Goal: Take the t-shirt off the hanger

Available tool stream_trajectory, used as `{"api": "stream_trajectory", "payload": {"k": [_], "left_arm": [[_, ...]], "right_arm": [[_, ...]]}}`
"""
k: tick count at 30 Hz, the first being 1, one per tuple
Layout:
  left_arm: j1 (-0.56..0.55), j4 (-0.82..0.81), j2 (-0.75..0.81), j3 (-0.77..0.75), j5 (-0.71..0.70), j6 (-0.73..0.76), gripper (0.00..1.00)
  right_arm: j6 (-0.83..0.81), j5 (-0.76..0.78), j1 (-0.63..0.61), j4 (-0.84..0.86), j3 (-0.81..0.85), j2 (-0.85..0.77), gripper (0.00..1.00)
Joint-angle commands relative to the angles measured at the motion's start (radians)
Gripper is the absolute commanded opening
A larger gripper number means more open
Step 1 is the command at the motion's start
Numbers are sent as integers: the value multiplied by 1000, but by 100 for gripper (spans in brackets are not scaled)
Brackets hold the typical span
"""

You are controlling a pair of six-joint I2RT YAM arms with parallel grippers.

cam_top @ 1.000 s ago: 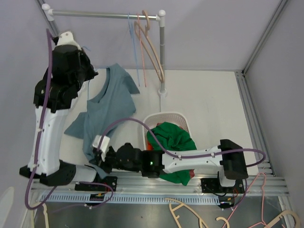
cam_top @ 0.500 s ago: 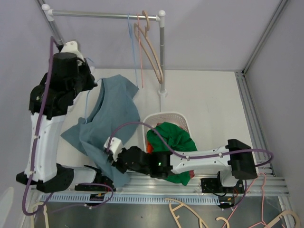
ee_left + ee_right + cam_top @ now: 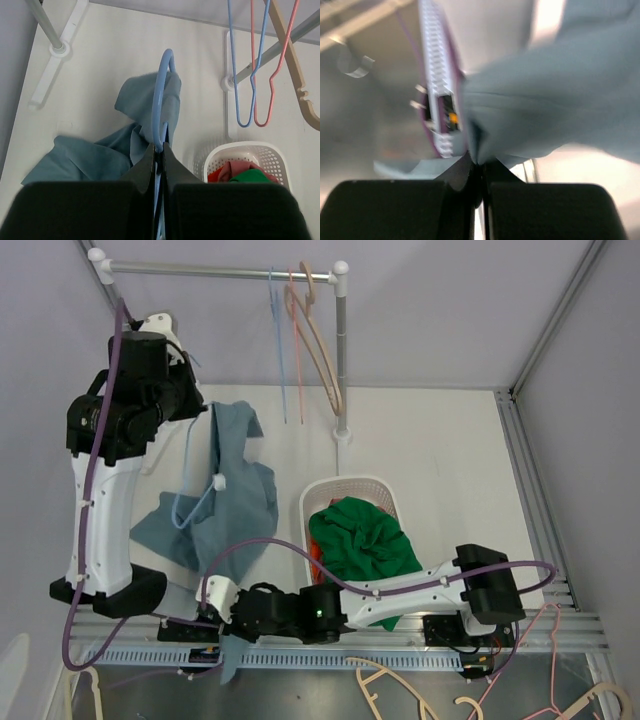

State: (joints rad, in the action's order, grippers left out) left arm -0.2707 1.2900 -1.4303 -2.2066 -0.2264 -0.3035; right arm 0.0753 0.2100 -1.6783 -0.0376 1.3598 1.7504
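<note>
The grey-blue t-shirt hangs stretched from the light-blue hanger down toward the front rail. My left gripper is raised at the back left and shut on the hanger; the left wrist view shows its fingers clamped on the hanger's hook, with the shirt draped below. My right gripper is low at the front left, shut on a fold of the shirt. In the blurred right wrist view the cloth runs out from its closed tips.
A white basket with green clothing stands mid-table. A rack rail at the back carries blue, pink and beige hangers. The metal front rail has loose hangers below it.
My right gripper has pulled the shirt's lower edge toward the front rail. My left gripper has kept hold of the hanger. The shirt has slid along, and part of the hanger now shows bare.
</note>
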Motion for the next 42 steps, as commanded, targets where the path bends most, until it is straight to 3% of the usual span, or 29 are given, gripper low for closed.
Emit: {"api": "stream_trajectory", "payload": {"k": [1, 4, 7, 10, 14, 16, 22, 26, 31, 35, 37, 42], "left_arm": [[14, -78, 30, -48, 48, 17, 1], [14, -126, 119, 60, 79, 21, 1], [14, -81, 146, 44, 102, 27, 1], [11, -110, 221, 111, 218, 27, 1], [11, -217, 476, 431, 239, 43, 1], [11, -265, 621, 510, 150, 56, 1], [11, -330, 816, 605, -109, 60, 1], [11, -452, 1000, 728, -157, 64, 1], [13, -406, 950, 711, -214, 60, 1], [11, -426, 918, 760, -179, 35, 1], [11, -439, 892, 807, -153, 26, 1], [11, -487, 861, 893, -90, 0, 1]], "right_arm": [[44, 75, 37, -96, -13, 28, 0], [101, 97, 100, -70, -51, -23, 0], [121, 145, 164, -47, -99, -72, 0], [170, 216, 236, -77, -94, -97, 0], [231, 276, 331, -120, -62, -129, 0], [267, 302, 387, -162, -16, -131, 0], [230, 344, 471, -291, 209, -45, 0], [169, 348, 483, -328, 313, -9, 0], [87, 227, 470, -271, 421, -52, 0], [-69, 247, 421, -236, 611, -92, 0], [-223, 247, 382, -109, 630, -135, 0], [-414, 226, 358, 215, 633, -255, 0]]}}
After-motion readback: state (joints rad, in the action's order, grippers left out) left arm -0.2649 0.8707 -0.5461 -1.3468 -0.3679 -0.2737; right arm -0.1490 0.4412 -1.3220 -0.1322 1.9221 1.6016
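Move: Both grippers hold the work already: the left has the blue hanger, the right the low end of the grey-blue t-shirt. The t-shirt's middle lies about 15 cm back, 4 cm right and 20 cm below the left hand; from the right hand it is some 17 cm ahead, level sideways, 3 cm higher. The basket is 17 cm ahead of the right hand, 26 cm right and 14 cm lower; the hanger's middle is 24 cm ahead, 3 cm left and 16 cm higher. Pull the left gripper and its pinched hanger back about 20 cm and to the left, tipping the fingers up, then ease it partway forward and down. Meanwhile sweep the right gripper, still gripping the t-shirt, forward and rightward, dipping slightly and turning clockwise; then lift it steeply, some 30 cm above its start, drawing back a little as the fingers tilt upward. ##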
